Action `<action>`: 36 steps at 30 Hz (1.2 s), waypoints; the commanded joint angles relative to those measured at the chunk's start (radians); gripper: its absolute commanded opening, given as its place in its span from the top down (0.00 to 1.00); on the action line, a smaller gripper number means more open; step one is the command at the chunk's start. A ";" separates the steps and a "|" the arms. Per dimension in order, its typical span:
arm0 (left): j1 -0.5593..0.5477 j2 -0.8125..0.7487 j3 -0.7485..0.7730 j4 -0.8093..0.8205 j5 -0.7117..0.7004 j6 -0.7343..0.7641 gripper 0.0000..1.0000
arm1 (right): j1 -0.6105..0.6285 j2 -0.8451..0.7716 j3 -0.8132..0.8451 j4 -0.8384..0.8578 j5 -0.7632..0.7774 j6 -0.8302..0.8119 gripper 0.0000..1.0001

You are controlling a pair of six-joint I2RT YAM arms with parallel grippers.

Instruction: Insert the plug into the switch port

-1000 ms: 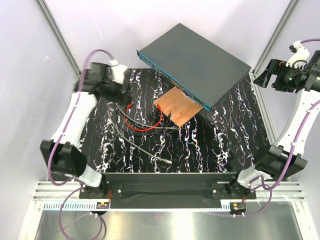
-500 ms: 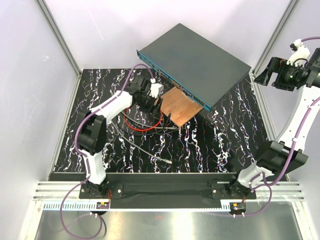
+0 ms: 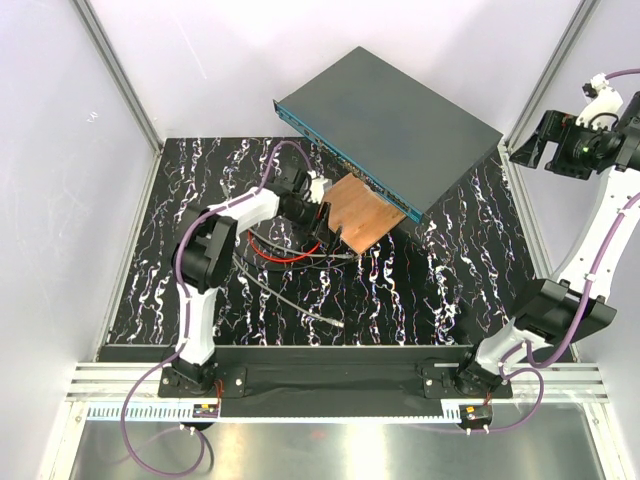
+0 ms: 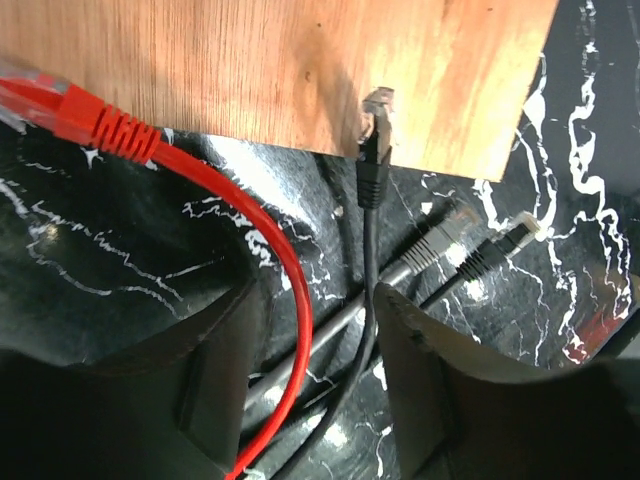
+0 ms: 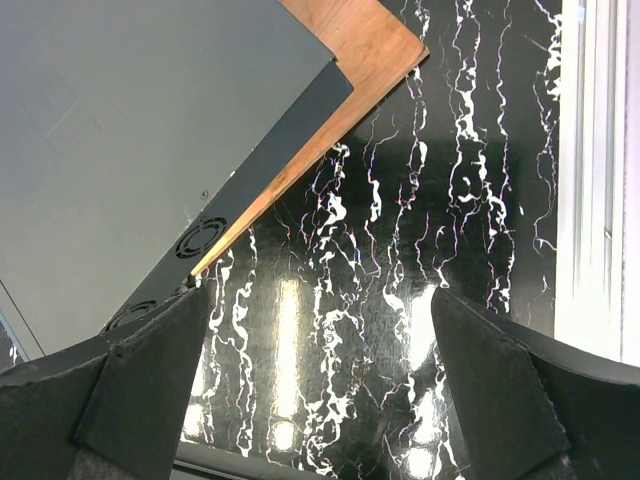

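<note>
The switch (image 3: 400,125) is a flat dark grey box lying at an angle at the back, its teal socket face (image 3: 340,165) turned to the front left. My left gripper (image 3: 318,222) hangs low over a bundle of cables beside the copper-brown plate (image 3: 360,212). In the left wrist view, the left gripper (image 4: 318,310) has its jaws half apart, and a red cable (image 4: 285,300), a grey cable and a black cable run between them. A black plug (image 4: 374,150) lies with its tip on the plate, a red plug (image 4: 60,110) to its left. My right gripper (image 5: 320,400) is open, empty and high at the right.
A grey plug (image 4: 435,242) and another black plug (image 4: 500,245) lie on the marbled black mat (image 3: 420,290). A loose grey cable (image 3: 290,295) trails toward the front. The switch's vented side (image 5: 200,238) overhangs the plate. Aluminium frame posts (image 3: 115,75) and purple walls enclose the table.
My left arm swung from the left side of the mat over to the cables by the plate, and its jaws narrowed. The right arm barely shifted.
</note>
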 commanded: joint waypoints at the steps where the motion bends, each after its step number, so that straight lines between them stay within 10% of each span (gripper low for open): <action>1: -0.006 0.012 0.010 0.064 0.032 -0.023 0.50 | -0.001 0.009 0.056 -0.019 -0.002 0.006 0.00; 9: -0.003 -0.058 -0.008 0.037 0.087 0.002 0.99 | -0.001 0.011 0.069 -0.023 -0.033 0.019 0.00; 25: 0.103 -0.589 -0.052 -0.072 0.578 -0.027 1.00 | 0.001 -0.054 0.039 -0.013 -0.351 -0.001 0.00; 36: 0.100 -0.819 -0.088 -0.303 0.746 0.405 1.00 | 0.246 -0.156 -0.044 0.260 -0.545 0.199 0.00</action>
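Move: The red cable runs between the left hand's open fingers, level with the hand and about 1 cm below it. Its plug is some 6 cm ahead; the black plug lies 3 cm ahead and 5 cm right, the grey plug 3 cm back and 6 cm right, and the wooden board is centred 8 cm ahead and 8 cm right. From the right hand, that stretch of red cable is roughly 42 cm left, 1 cm ahead and 33 cm below. The red cable is pinched a few centimetres behind its plug as the left fingers shut almost in place, then carried up nearly 30 cm and back some 15 cm, the wrist swinging the fingers up until they point right, almost level. The empty right hand, still wide open, sweeps left towards it, rising a little and turning counter-clockwise. ##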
